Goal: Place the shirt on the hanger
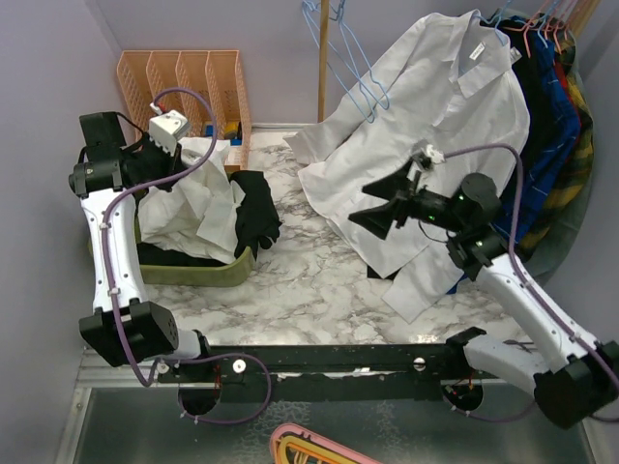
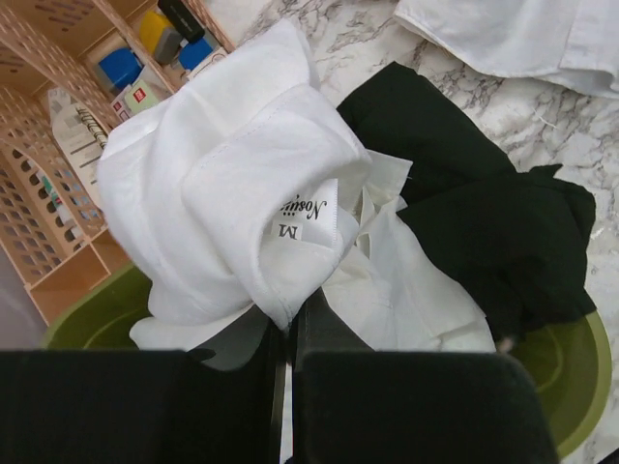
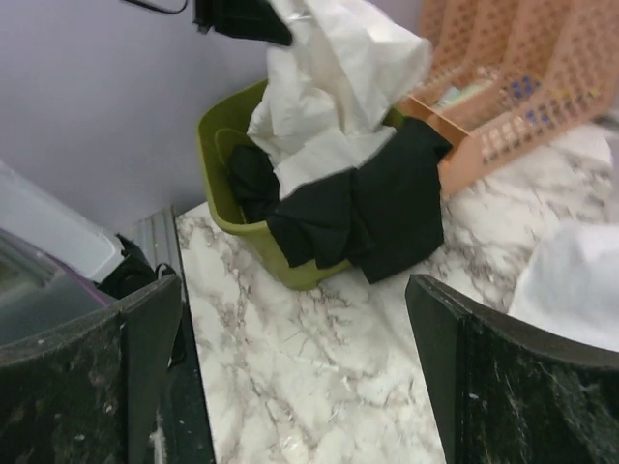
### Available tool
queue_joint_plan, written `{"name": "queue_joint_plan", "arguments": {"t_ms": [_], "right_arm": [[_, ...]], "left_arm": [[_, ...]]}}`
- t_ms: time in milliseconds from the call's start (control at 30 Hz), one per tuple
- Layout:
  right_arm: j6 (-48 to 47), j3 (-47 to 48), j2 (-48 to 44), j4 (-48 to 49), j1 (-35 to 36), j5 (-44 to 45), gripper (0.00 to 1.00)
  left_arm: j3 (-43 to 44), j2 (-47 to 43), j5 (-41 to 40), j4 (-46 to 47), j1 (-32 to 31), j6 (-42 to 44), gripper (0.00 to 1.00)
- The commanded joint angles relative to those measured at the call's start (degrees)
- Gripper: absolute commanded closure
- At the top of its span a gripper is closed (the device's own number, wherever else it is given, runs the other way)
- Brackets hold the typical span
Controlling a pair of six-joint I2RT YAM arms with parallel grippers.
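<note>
A white shirt (image 1: 198,203) with an "M" collar label (image 2: 232,193) is lifted out of a green basket (image 1: 203,274). My left gripper (image 1: 182,162) is shut on its collar edge; in the left wrist view the gripper (image 2: 288,329) pinches the fabric between closed fingers. My right gripper (image 1: 372,215) is open and empty above the marble table's middle; the right wrist view shows the gripper (image 3: 295,387) facing the basket (image 3: 218,145). Several light-blue wire hangers (image 1: 353,63) hang from a pole at the back, apart from both grippers.
A black garment (image 1: 253,213) drapes over the basket's right rim. A second large white shirt (image 1: 426,126) hangs at the right, its tail on the table. Dark and plaid clothes (image 1: 556,106) hang behind it. Orange lattice organizers (image 1: 184,82) stand at the back left.
</note>
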Motion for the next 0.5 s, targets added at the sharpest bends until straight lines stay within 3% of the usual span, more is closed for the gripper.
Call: {"name": "queue_joint_plan", "arguments": {"t_ms": [0, 67, 167, 333, 400, 467], "right_arm": [[-19.55, 13.08, 11.04, 4.95, 15.84, 9.91, 0.00], [-26.43, 13.75, 15.98, 12.19, 18.49, 8.97, 0.00], [-24.36, 11.74, 23.77, 31.65, 18.62, 9.65, 0.00], [-23.89, 24.52, 40.19, 35.50, 19.78, 4.19, 0.00], [-28.21, 25.06, 44.48, 42.82, 20.35, 0.93, 0.01], [-34.97, 28.16, 48.14, 41.79, 21.16, -1.77, 0.00]], "left_arm": [[3.32, -3.48, 0.89, -11.22, -0.48, 10.25, 1.00], [2.97, -5.26, -0.35, -11.88, -0.53, 11.14, 1.00], [1.19, -8.55, -1.54, -12.04, -0.52, 11.79, 1.00], [-0.75, -12.99, -2.31, -13.04, -0.50, 12.58, 1.00], [-0.63, -14.38, -1.63, -14.68, -0.48, 13.41, 1.00], [0.06, -15.00, -0.69, -17.49, -0.48, 15.45, 1.00]]}}
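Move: The left hand already pinches the white shirt by its collar. The shirt's hanging bunch has its middle about 4 cm to the right, 1 cm back and 8 cm down, with the green tub 5 cm back, 6 cm left and 25 cm below, and the black cloth 3 cm back, 14 cm right, 20 cm below. From the open right hand the shirt lies some 37 cm left, 7 cm ahead and 8 cm lower; the black cloth is 26 cm left, 4 cm ahead, 21 cm below. Keeping the shirt pinched by the collar, the left hand draws it back about 8 cm over the tub, rising slightly. The right hand sweeps left some 18 cm towards the shirt, fingers wide open, its forward reach of about 8 cm coming later; it rises a little, then sinks back, rolling some 35 degrees so its forward side comes up. ##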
